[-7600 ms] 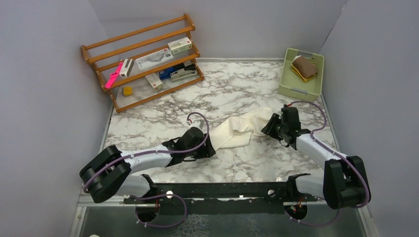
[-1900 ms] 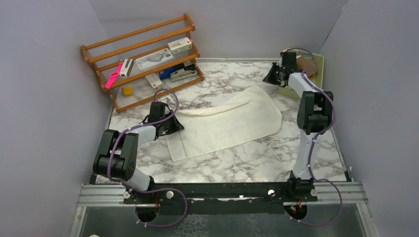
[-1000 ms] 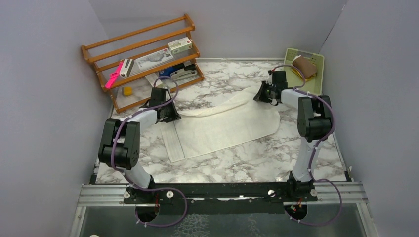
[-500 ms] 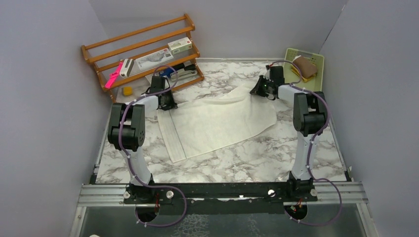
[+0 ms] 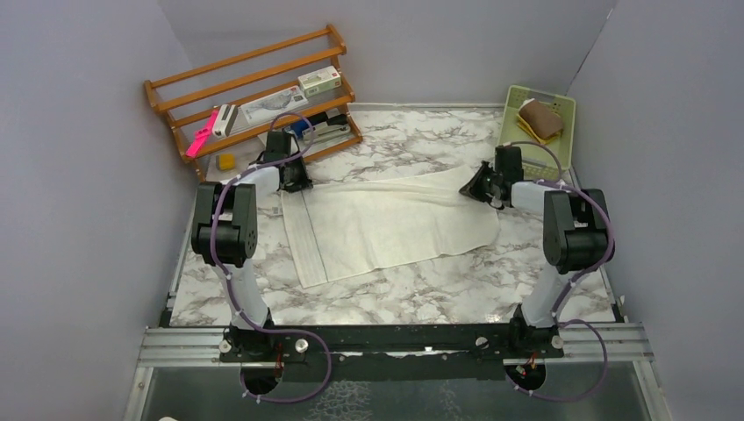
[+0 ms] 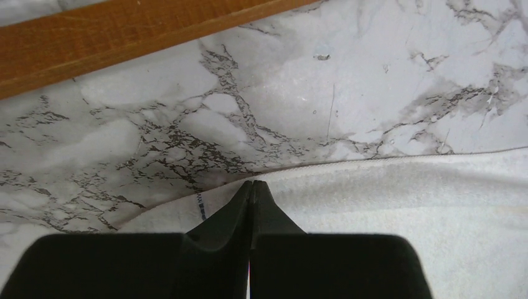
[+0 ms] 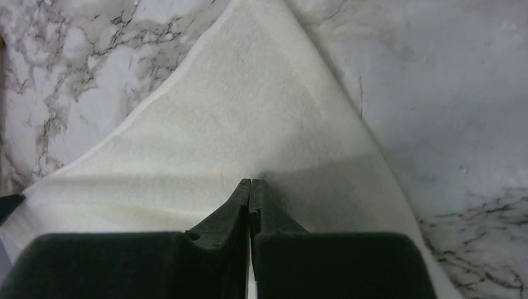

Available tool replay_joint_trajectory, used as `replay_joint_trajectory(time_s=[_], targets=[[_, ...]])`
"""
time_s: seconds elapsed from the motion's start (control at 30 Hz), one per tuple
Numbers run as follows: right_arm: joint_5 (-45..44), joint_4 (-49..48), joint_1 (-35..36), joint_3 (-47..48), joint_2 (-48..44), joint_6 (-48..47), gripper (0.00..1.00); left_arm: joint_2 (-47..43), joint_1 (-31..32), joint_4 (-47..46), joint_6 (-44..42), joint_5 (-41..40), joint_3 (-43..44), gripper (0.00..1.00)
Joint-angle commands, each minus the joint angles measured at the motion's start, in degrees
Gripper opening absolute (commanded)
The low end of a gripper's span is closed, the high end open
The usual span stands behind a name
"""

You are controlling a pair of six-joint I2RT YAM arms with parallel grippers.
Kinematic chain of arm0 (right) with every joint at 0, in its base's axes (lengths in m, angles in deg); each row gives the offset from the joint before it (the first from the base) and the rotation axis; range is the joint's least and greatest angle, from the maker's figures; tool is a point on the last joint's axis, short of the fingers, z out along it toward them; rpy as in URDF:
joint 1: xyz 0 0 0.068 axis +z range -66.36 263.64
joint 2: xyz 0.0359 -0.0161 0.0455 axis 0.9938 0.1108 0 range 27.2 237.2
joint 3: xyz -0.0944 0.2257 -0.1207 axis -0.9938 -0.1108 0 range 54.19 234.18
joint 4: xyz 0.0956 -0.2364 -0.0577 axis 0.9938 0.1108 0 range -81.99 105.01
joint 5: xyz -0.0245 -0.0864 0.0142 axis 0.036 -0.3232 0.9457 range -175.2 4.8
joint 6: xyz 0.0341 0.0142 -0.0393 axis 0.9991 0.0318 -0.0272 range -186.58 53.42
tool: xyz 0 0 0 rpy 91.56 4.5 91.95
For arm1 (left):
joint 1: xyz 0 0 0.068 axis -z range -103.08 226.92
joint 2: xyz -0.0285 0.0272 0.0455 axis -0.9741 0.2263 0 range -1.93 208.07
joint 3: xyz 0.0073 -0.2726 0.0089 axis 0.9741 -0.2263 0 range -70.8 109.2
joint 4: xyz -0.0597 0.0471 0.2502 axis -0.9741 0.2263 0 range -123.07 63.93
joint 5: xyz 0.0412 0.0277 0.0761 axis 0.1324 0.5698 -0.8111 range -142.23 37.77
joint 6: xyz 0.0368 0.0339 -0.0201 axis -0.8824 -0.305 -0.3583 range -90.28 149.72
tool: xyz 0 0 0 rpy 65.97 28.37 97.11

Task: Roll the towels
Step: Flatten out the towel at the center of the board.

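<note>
A cream towel [image 5: 386, 224] lies spread flat across the middle of the marble table [image 5: 421, 289]. My left gripper [image 5: 296, 185] is low at its far left corner, jaws shut, and the hem [image 6: 348, 165] kinks right at the tips [image 6: 252, 183]. At the far right corner my right gripper [image 5: 475, 189] is shut on the cloth, which rises in a small peak toward it. In the right wrist view the towel's corner [image 7: 249, 75] reaches forward past the tips [image 7: 250, 181]. The mustard and brown towel [image 5: 540, 119] lies folded in the green basket [image 5: 526, 163].
A wooden rack [image 5: 254, 105] holding boxes and small items stands at the back left, close behind my left gripper; its lower rail [image 6: 124, 37] crosses the top of the left wrist view. The basket sits at the back right corner. Grey walls enclose the table.
Both grippers carried the towel's far edge away from the arms and then down. The cloth was held at its corners half a second ago and now lies flat. My right gripper came nearer and rightward.
</note>
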Motion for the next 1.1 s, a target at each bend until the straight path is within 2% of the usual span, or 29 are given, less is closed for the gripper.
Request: replay_joint_trajectory(time_s=[0.0,0.07,0.1,0.13,0.2,0.23,0.3,0.33,0.37,0.6,0.9,1.07], targets=[[-1.53,0.12,1.41,-0.77,-8.31,-0.43,0.03,-3.30,1.29,0.84,-0.29,-0.36,3.28,0.00],[-3.37,2.22,1.40,-0.14,-12.95,-2.39,0.15,-7.02,2.07,0.99,-0.44,-0.35,3.21,0.00],[-4.40,3.23,1.37,-0.25,-15.24,-3.19,0.23,-9.24,2.32,1.21,-0.46,-0.76,2.82,0.00],[-5.41,4.03,1.40,-0.54,-17.22,-4.05,0.33,-11.44,2.43,1.39,-0.46,-1.25,2.12,0.05],[-7.56,5.45,1.41,-1.21,-20.20,-5.42,0.55,-16.90,2.41,2.44,-0.56,-3.06,0.33,0.24],[-8.20,5.45,1.41,-1.62,-20.89,-6.18,0.61,-18.92,2.39,3.29,-0.75,-4.08,-0.78,0.36],[-9.01,5.57,1.40,-1.33,-20.78,-8.50,0.64,-22.15,2.16,5.18,-1.54,-5.64,-2.99,0.57],[-8.94,6.13,1.41,-0.51,-19.91,-9.62,0.65,-23.16,1.80,6.10,-2.18,-5.46,-4.14,0.64],[-9.04,6.84,1.41,0.75,-18.80,-10.82,0.65,-23.64,0.86,7.02,-2.62,-4.87,-4.92,0.67],[-8.91,11.01,1.41,10.83,-10.82,-14.19,0.65,-24.40,-7.02,10.78,-4.08,-1.83,-10.08,0.69],[-7.32,9.36,1.41,15.78,-1.26,-16.85,0.66,-19.21,-8.02,10.40,-6.29,-0.92,-10.06,0.68],[-8.63,17.10,1.37,25.71,8.74,-23.21,0.67,-14.74,-8.05,9.60,-7.01,-1.84,-8.18,0.66]])
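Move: The towel's far left corner lies about 8 cm to the left hand's left and 2 cm nearer the base, about 1 cm below; the wooden rack's lower rail has its middle some 6 cm ahead and 6 cm to the left of that hand. From the right hand, the towel's far right corner is about 8 cm ahead, 3 cm to the right and 1 cm down, and the green basket some 20 cm ahead and 21 cm to the right. The towel is let be while both shut grippers lift off its far part and open to about two thirds. The left arcs up some 15 cm, swings left and back, then sinks most of that height to hover astride the left hem just short of the far corner. The right rises about 13 cm, then sinks roughly half that while reaching forward to the far right corner, its left side rolling down. ##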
